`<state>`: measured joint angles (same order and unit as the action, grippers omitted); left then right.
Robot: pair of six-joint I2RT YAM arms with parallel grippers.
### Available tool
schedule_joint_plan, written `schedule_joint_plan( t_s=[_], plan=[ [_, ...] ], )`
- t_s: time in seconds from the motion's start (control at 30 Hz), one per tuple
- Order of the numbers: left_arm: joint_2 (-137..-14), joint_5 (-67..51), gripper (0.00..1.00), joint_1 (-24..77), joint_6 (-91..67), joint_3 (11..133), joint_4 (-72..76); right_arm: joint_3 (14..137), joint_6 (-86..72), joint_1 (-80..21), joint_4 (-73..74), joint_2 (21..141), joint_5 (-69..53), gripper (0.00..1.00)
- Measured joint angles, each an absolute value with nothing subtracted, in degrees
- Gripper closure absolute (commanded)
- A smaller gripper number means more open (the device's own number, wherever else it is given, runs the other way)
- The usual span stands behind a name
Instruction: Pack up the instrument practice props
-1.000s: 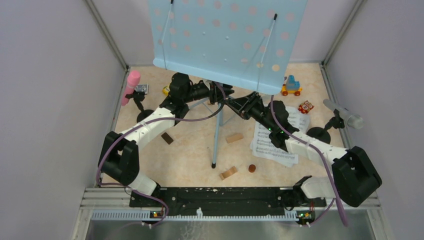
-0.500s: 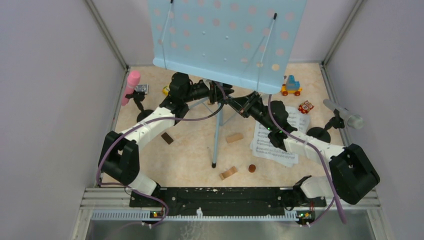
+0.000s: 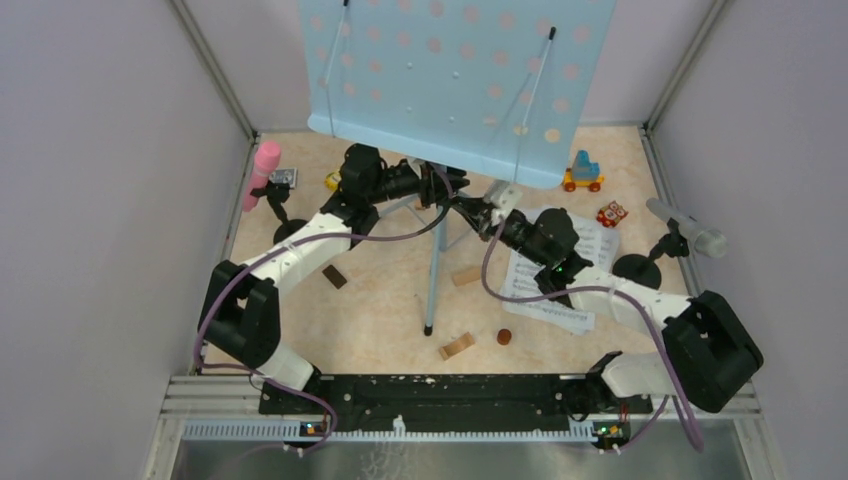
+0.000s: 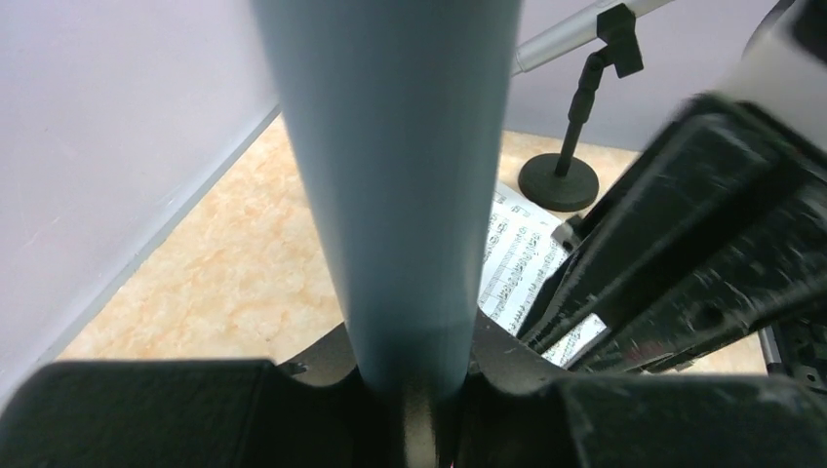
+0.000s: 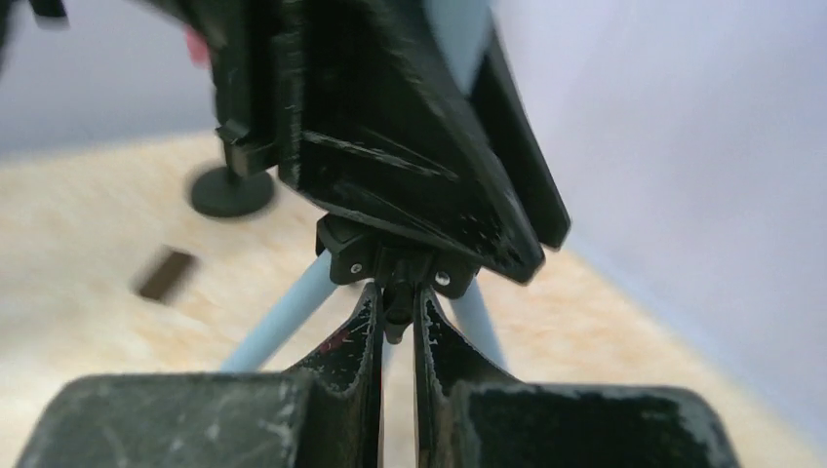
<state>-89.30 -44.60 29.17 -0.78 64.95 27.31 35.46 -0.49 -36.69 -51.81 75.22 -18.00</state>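
Observation:
The pale blue perforated music rack stands mid-table on grey-blue tripod legs. My left gripper is shut on the stand's pole, which fills the gap between its fingers. From the right, my right gripper reaches the tripod hub. Its fingertips are shut on a small black knob under the hub. White sheet-music pages lie under the right arm. A pink microphone sits on a black holder at left. At right is a silver microphone on its holder.
Toy vehicles sit at the back right. Wooden blocks and a dark block lie around the front tripod leg. Walls close in the left, right and back.
The right gripper has closed onto the knob at the tripod hub, and its wrist has rolled over. The left gripper keeps its hold on the pole.

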Motion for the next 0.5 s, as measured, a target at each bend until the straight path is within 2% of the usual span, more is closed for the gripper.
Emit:
schedule_joint_plan(
  t_s=[0.1,0.23,0.33,0.4,0.43,0.5],
  plan=[
    [-89.27,-45.36,0.97,28.86,-0.75,64.95,27.24,38.96,23.35,-39.90,-40.58,73.14,-16.58,0.94],
    [-89.25,-45.45,0.96,28.14,-0.78,64.95,27.20,43.00,53.71,-46.89,-28.60,73.30,-4.78,0.95],
    [-89.25,-45.43,0.95,28.14,-0.75,64.95,27.18,42.39,65.78,-50.63,-29.19,74.08,3.40,0.87],
    [-89.25,-45.45,0.90,28.14,-0.75,64.95,27.18,41.43,69.84,-51.99,-31.40,74.19,6.39,0.75],
    [-89.25,-45.47,0.86,28.18,-0.75,64.95,27.18,40.93,70.59,-52.27,-32.16,74.24,6.92,0.57],
    [-89.25,-45.41,0.77,28.32,-0.75,64.95,27.20,39.81,69.41,-52.66,-33.17,73.69,7.25,0.32]
  ],
)
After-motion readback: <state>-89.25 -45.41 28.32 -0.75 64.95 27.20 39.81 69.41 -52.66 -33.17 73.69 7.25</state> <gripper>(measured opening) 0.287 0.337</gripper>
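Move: The stand's clamp knob is already between my closed right fingertips, about 1 cm ahead and 1 cm left of their midpoint, at the same height. The clamp hub carrying it sits some 2 cm ahead and 3 cm left. The stand pole, in my left gripper's grasp, is roughly 3 cm ahead, 2 cm left and 5 cm above my right hand. From my left hand, the knob lies about 4 cm back, 1 cm right and 5 cm below. I roll my right wrist counter-clockwise as seen from behind the hand, some 70 degrees about the fingers' line, my fingertips starting out pinched on the clamp knob and staying within about 1 cm of their place. Once the roll has run out, I open the fingers to about a third and let go of the knob. My left hand keeps its grip on the pole above the clamp. ##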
